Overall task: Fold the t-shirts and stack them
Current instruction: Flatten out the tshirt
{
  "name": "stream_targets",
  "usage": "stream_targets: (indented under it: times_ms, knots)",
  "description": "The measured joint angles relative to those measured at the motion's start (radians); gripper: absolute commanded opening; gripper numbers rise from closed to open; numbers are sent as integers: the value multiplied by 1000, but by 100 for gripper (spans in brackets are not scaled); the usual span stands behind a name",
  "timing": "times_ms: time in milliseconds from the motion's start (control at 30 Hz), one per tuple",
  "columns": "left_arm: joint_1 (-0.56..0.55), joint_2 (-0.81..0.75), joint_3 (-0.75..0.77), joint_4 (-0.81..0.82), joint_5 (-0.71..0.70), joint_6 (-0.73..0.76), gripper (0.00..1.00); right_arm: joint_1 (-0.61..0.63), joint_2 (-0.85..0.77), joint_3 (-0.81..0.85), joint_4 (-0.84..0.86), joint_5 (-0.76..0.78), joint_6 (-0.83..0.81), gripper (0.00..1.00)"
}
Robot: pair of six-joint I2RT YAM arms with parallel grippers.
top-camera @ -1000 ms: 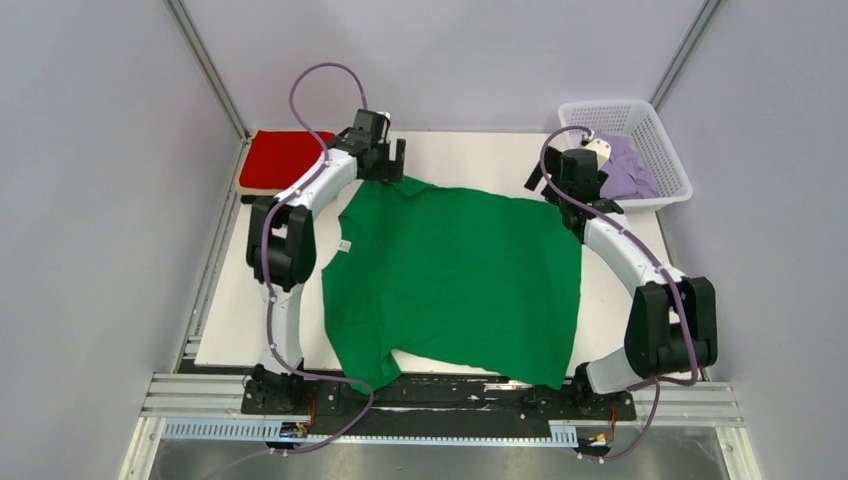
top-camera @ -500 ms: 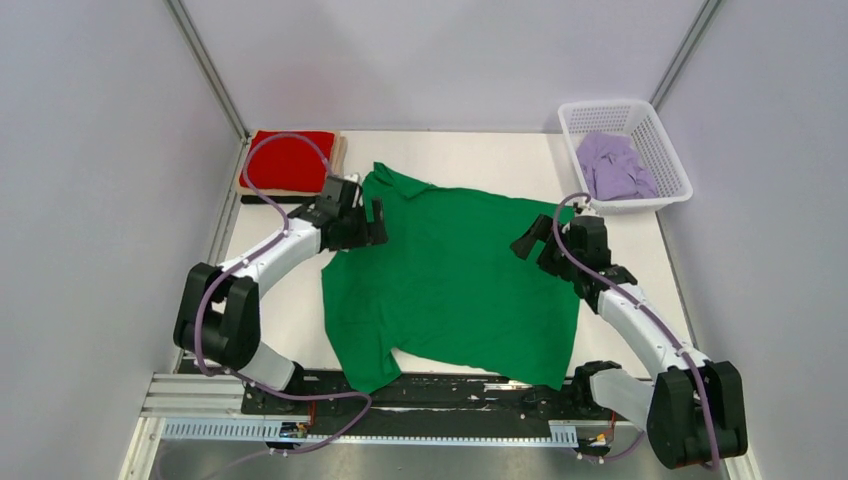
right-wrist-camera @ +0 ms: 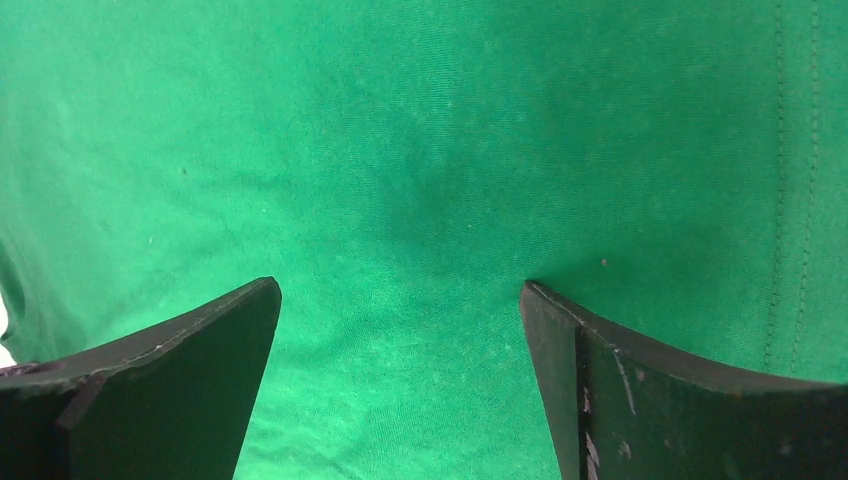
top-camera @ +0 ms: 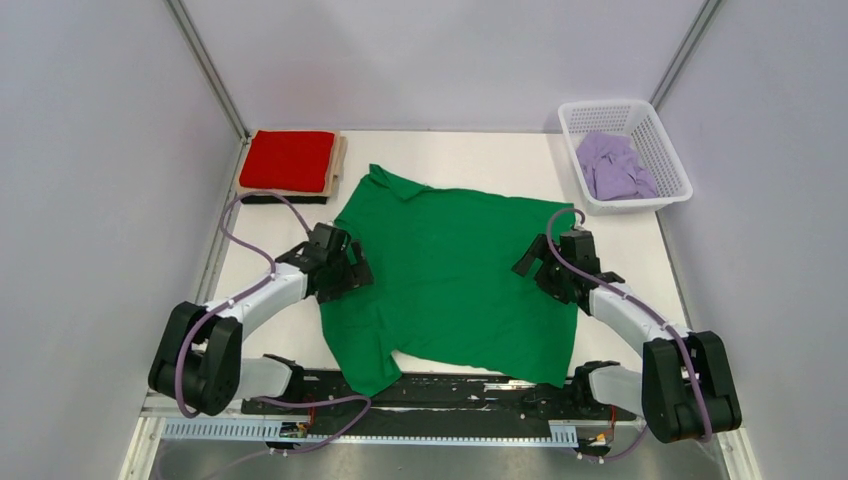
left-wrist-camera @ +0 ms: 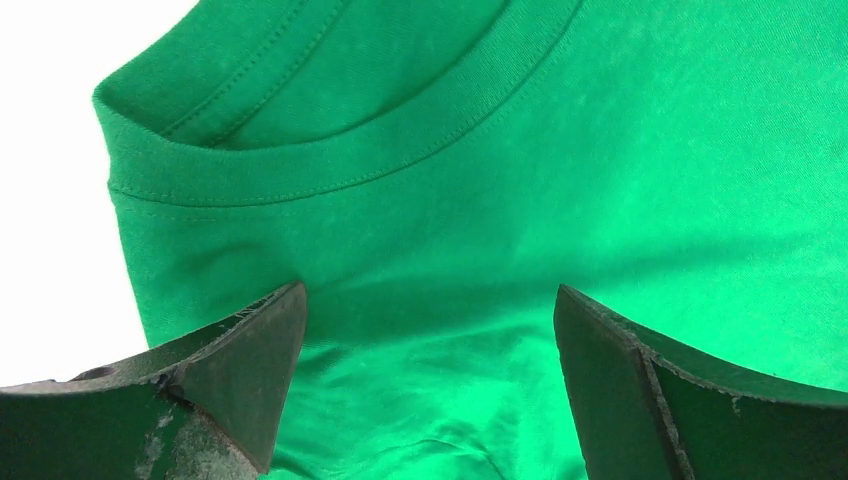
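A bright green t-shirt (top-camera: 450,270) lies spread flat on the white table, its neck to the left. My left gripper (top-camera: 345,275) is open over the shirt's left edge; the left wrist view shows the collar (left-wrist-camera: 300,160) just beyond my spread fingers (left-wrist-camera: 240,370). My right gripper (top-camera: 540,270) is open over the shirt's right edge, by the hem (right-wrist-camera: 790,180). A folded red shirt (top-camera: 290,160) tops a stack with beige and black layers at the back left. A lilac shirt (top-camera: 612,165) lies crumpled in the basket.
The white lattice basket (top-camera: 665,150) stands at the back right corner. The table (top-camera: 470,150) has bare strips behind the green shirt and along both sides. Grey walls close in on three sides. A black rail (top-camera: 450,390) runs along the near edge.
Both arms have drawn back from the far corners of the green shirt toward the near side, now low over its left and right edges. The shirt lies flat as before.
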Motion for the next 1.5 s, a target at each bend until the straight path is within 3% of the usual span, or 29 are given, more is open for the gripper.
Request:
stream_targets:
  times_ms: [467,733,1200,1500]
  knots:
    - [0,-154,-40,-199,-119,-53,100,0,16,3,47,-2,-2,100]
    - [0,-109,203,-150,-80,-6,100,0,5,85,47,-9,-26,100]
    - [56,706,854,71,-18,43,100,-7,175,205,101,-6,-63,100]
    - [68,916,1053,120,11,53,100,-12,203,211,111,3,-79,100]
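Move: The left hand, open and low on the green t-shirt, has the crumpled far-left sleeve roughly 31 cm ahead and 6 cm to its right; the collar lies about 7 cm ahead and 3 cm left, and the folded stack some 33 cm ahead and 18 cm left. From the right hand, also low over the shirt, the shirt's far-right corner is about 18 cm ahead and 9 cm right, the basket around 31 cm ahead and 25 cm right. The left hand, fingers wide open on the t-shirt, first drags some 3.5 cm back and as far left to draw the cloth out, then lifts, arcs about 32 cm forward and some 10 cm right, roughly 10 cm up at its highest, and comes down with its still-open fingers astride the crumpled far-left sleeve. The right hand barely creeps at first, then lifts off and shifts roughly 7 cm forward towards the shirt's far-right corner, easing down to hover open about 3 cm higher than it began. ##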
